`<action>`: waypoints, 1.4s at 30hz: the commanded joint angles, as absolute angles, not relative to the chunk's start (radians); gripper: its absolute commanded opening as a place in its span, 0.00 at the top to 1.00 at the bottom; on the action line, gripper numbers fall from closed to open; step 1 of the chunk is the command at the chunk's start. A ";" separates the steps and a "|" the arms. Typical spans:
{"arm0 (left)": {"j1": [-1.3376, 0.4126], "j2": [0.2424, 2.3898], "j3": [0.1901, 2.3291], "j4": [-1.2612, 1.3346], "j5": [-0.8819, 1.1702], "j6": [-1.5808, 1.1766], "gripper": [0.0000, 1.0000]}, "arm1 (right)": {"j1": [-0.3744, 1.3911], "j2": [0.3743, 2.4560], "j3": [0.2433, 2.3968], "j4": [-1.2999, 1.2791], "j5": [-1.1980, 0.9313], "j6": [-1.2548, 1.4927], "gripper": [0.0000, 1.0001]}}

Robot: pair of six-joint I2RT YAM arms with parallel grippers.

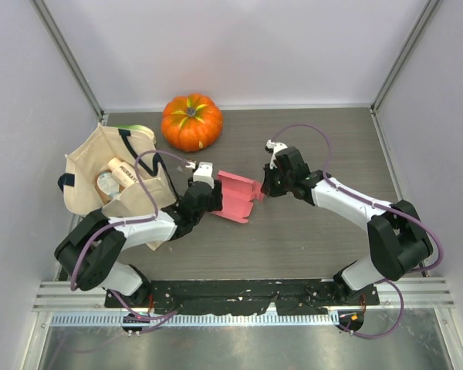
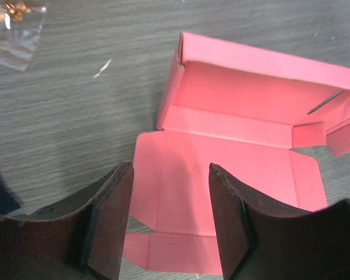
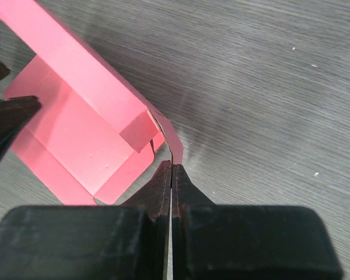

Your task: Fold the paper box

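The paper box (image 1: pixel 235 196) is a pink-red creased sheet lying mid-table, with one long wall folded upright (image 2: pixel 239 116) and its flat panels spread toward the left arm. My left gripper (image 1: pixel 214 193) stands open at the sheet's left edge. Its two fingers straddle the flat panel (image 2: pixel 170 175) with a wide gap and do not squeeze it. My right gripper (image 1: pixel 264 187) is at the box's right end. Its jaws are pressed together (image 3: pixel 172 165) on the thin end tab of the box (image 3: pixel 76 128), which runs edge-on into the fingertips.
An orange pumpkin (image 1: pixel 190 121) sits at the back of the table. A beige tote bag (image 1: pixel 112 181) holding several items lies at the left, close behind the left arm. A small clear plastic packet (image 2: pixel 14 26) lies on the table left of the box.
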State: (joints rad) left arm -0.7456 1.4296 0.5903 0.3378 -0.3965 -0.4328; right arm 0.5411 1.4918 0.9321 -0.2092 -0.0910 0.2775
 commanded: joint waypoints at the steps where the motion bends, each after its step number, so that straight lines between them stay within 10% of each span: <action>1: -0.744 1.488 0.641 0.390 -0.377 -0.422 0.41 | 0.541 1.456 0.933 -0.195 -0.149 0.256 0.99; 15: -0.744 1.609 0.739 0.383 -0.488 -0.342 0.49 | 0.538 1.473 0.953 -0.207 -0.172 0.238 1.00; 22: -0.744 1.631 0.738 0.403 -0.495 -0.321 0.84 | 0.538 1.471 0.951 -0.204 -0.163 0.271 0.98; 32: -0.779 1.591 0.606 0.515 -0.581 -0.333 1.00 | 0.538 1.310 0.750 -0.065 -0.029 0.586 0.41; 42: -0.784 1.459 0.482 0.520 -0.603 -0.574 1.00 | 0.543 1.259 0.370 0.536 -0.167 0.972 0.39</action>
State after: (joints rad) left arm -0.7807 1.5345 0.5247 0.4568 -0.5613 -0.4465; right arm 0.5400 1.2526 0.4545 0.2020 -0.1131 0.7540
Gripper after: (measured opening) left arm 0.081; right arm 0.617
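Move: The upright back wall of the paper box has its open left end about 4 cm ahead of the left hand, level with it sideways and some 2 cm lower; the box floor's middle lies about 5 cm to that hand's right, level fore and aft and 5 cm below. The small plastic bag is roughly 12 cm ahead, 8 cm to its left and 8 cm down. The right hand still pinches the right end flap at its fingertips; the wall's left end is about 12 cm to its left and 2 cm farther out. The left hand reaches about 3 cm forward and some 2 cm down, shuts its open fingers on the thin card at the back wall's left end, and then draws the box about 3 cm back and 2 cm left, dipping slightly, with that pinch kept. The right hand nearly stands with its hold on the right end flap until the left has closed, then opens and comes free, drawing back about 5 cm and down 3 cm away from the box while it rolls its left side up some 20 degrees and turns clockwise. ##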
